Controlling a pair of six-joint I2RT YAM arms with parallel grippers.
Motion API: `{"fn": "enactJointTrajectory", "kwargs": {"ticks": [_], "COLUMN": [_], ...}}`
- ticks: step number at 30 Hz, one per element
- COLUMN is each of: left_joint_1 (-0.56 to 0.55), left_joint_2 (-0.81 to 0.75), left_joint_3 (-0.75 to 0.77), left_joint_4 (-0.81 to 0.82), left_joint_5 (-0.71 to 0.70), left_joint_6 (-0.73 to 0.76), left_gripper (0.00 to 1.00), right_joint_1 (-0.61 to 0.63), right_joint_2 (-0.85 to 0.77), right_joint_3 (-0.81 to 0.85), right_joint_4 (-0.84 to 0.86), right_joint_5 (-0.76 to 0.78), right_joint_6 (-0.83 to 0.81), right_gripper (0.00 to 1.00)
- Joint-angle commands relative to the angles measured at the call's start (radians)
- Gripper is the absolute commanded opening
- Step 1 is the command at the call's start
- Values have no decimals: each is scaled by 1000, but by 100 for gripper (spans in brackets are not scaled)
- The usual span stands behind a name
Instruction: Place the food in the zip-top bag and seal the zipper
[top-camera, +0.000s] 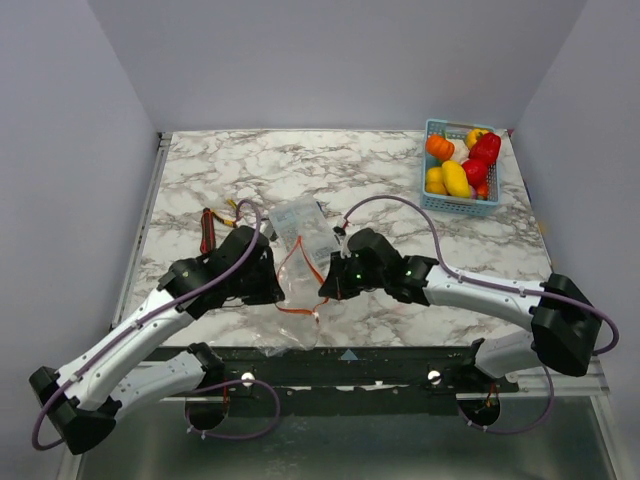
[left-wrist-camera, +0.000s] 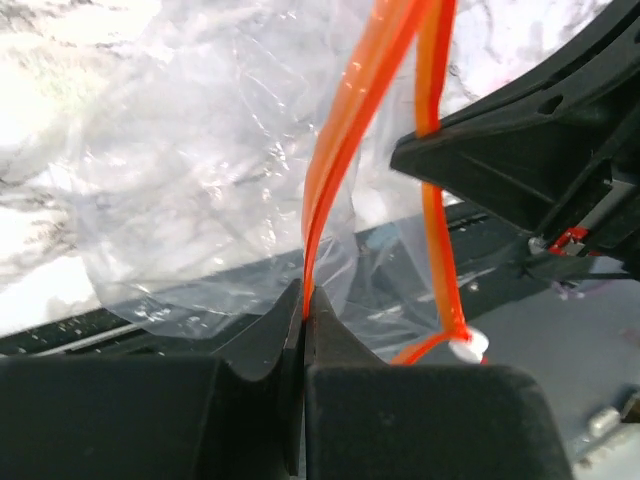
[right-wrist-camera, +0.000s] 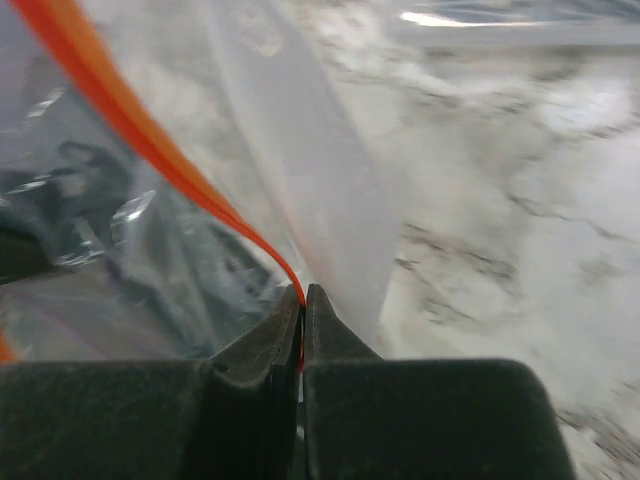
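Observation:
The clear zip-top bag is held up open between my two grippers near the table's front edge. Its red-orange zipper loops along the near mouth edge. My left gripper is shut on the zipper strip, pinched between the fingertips. My right gripper is shut on the zipper's other side, the strip caught at its tips. A white slider tab hangs at the strip's end. The food, yellow, orange and red toys, sits in the blue basket at the far right.
The blue mesh basket stands at the back right corner. A dark red and orange object lies left of the bag. The table's front edge and black frame run just below both grippers.

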Motion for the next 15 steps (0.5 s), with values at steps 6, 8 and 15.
{"fn": "enactJointTrajectory", "kwargs": {"ticks": [6,8,15], "left_joint_1": [11,11,11], "left_joint_2": [283,280,315], "left_joint_3": [146,125,140], "left_joint_4": [128,192,305], "left_joint_5": [34,83,197], "left_joint_6": [235,256,265], "left_gripper": [0,0,0], "right_joint_1": [0,0,0], "right_joint_2": [-99,-123,-127], "right_joint_3": [55,70,116], "right_joint_4": [-319,-320,-302], "right_joint_5": [375,384,441], "right_joint_6": [-58,-59,-68], "right_gripper": [32,42,50]}}
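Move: The right fingers pinch the zip-top bag's orange rim. The middle of the open mouth is about 6 cm to their left, 3 cm ahead and nearly level. The clear screw box lies some 24 cm ahead of this hand, 6 cm left and 13 cm below. The food basket is far off, roughly 45 cm ahead and 40 cm right, 10 cm below. The left hand grips the opposite rim; from it the mouth's middle is about 5 cm right and 4 cm ahead, slightly below. The right fingers let go of the zipper rim, opening to about half as the hand draws some 6 cm right, dipping about 3 cm, then rising 5 cm and easing forward, turning roughly 15 degrees clockwise. The left hand, still pinching its side of the rim, follows about 5 cm right and 5 cm forward, also turning clockwise a little. ##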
